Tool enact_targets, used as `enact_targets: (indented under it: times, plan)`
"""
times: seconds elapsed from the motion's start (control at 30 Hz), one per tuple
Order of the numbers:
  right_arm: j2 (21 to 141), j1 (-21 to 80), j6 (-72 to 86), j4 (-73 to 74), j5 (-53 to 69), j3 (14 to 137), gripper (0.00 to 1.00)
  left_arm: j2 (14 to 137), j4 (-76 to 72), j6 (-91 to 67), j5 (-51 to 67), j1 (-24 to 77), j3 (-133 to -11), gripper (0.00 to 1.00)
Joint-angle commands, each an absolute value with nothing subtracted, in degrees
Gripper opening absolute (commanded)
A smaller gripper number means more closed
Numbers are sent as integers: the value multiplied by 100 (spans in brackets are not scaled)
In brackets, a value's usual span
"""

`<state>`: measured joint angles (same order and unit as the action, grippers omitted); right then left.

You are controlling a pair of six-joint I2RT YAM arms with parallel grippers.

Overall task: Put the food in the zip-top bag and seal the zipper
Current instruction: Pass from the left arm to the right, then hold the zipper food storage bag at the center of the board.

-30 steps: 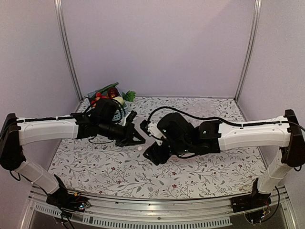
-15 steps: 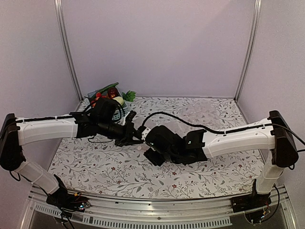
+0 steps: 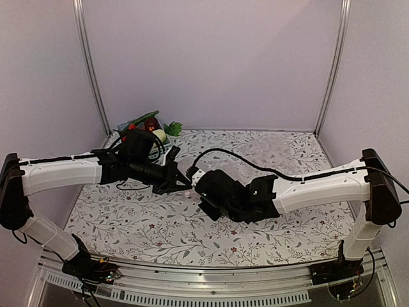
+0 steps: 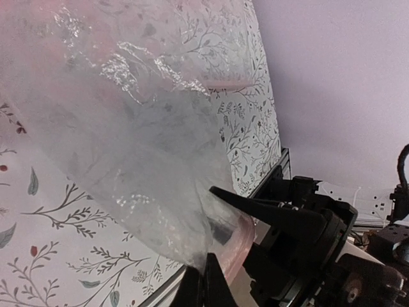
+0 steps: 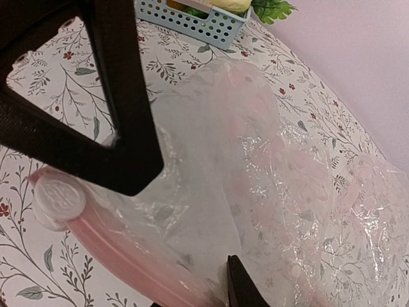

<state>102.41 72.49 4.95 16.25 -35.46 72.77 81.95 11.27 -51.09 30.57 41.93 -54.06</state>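
Observation:
The zip-top bag (image 5: 255,166) is clear and crinkly and hangs between the two grippers above the floral table. Its pinkish zipper (image 5: 108,246) runs along the mouth edge and has a white round slider (image 5: 59,198). My left gripper (image 4: 204,281) is shut on the bag's mouth edge. My right gripper (image 3: 195,183) meets it from the right, jaws narrowed around the same edge. One of its fingers (image 5: 239,284) lies on the film and the other is mostly hidden. The food (image 3: 148,125) sits in the blue basket (image 5: 192,19) at the back left.
Green leafy and red toy pieces (image 3: 171,127) lie in and beside the basket near the back wall. Both arms reach across the middle of the table, and a black cable (image 3: 243,163) loops over the right one. The bag barely shows from above.
My right gripper has shifted slightly beside the left gripper, and its jaws have narrowed round the bag's edge. The left gripper stayed shut and shifted only slightly.

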Motion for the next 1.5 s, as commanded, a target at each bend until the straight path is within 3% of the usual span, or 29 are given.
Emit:
enact_targets:
  times: [0.0,0.07,0.27,0.33,0.53,0.73,0.9,1.47]
  plan:
    - [9995,7258,547,1460,-3551,7250,15,8132,1270,-5117,3032,4141,-5448,0]
    - [9948,7257,553,1480,-3357,7251,9,8136,1391,-5027,2919,4140,-5470,9]
    - [9639,7187,727,1761,-2674,7276,5,7636,2592,-3845,1660,4096,-5963,62]
    - [9496,7033,869,1894,-2172,7277,4,7313,3024,-3325,1097,4096,-6137,70]
    - [9144,6314,1355,2158,-257,7304,3,6162,3089,-1657,377,4098,-6027,74]
    - [8988,5714,1584,2459,1605,7559,3,5407,2519,112,1715,4178,-5759,74]
    - [8770,5605,1550,2773,2533,7832,3,5657,2468,723,2290,4286,-6062,74]
    - [8520,5611,1288,3647,2987,8357,3,7024,2107,663,3783,4612,-7184,82]
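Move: Right between the right hand's part-open fingers runs the pink zip edge of the bag; that spot is some 6 cm to the right of the left hand, about 2 cm lower, and the left fingers still hold the edge shut. The white slider sits about 7 cm to the right hand's left and 1 cm nearer the bases. From the left hand the vegetable basket lies roughly 20 cm ahead and 20 cm left, on the table; a second bag lies 12 cm ahead and 24 cm right of the right hand. Closing the last of its gap, the right hand pinches the zip edge and carries it up some 14 cm and back about 7, rolling the wrist roughly 55 degrees. The left hand lets go and opens wide, swings up and left away from the edge, then comes back right at height, ending about 18 cm higher with the wrist rolled some 70 degrees. ##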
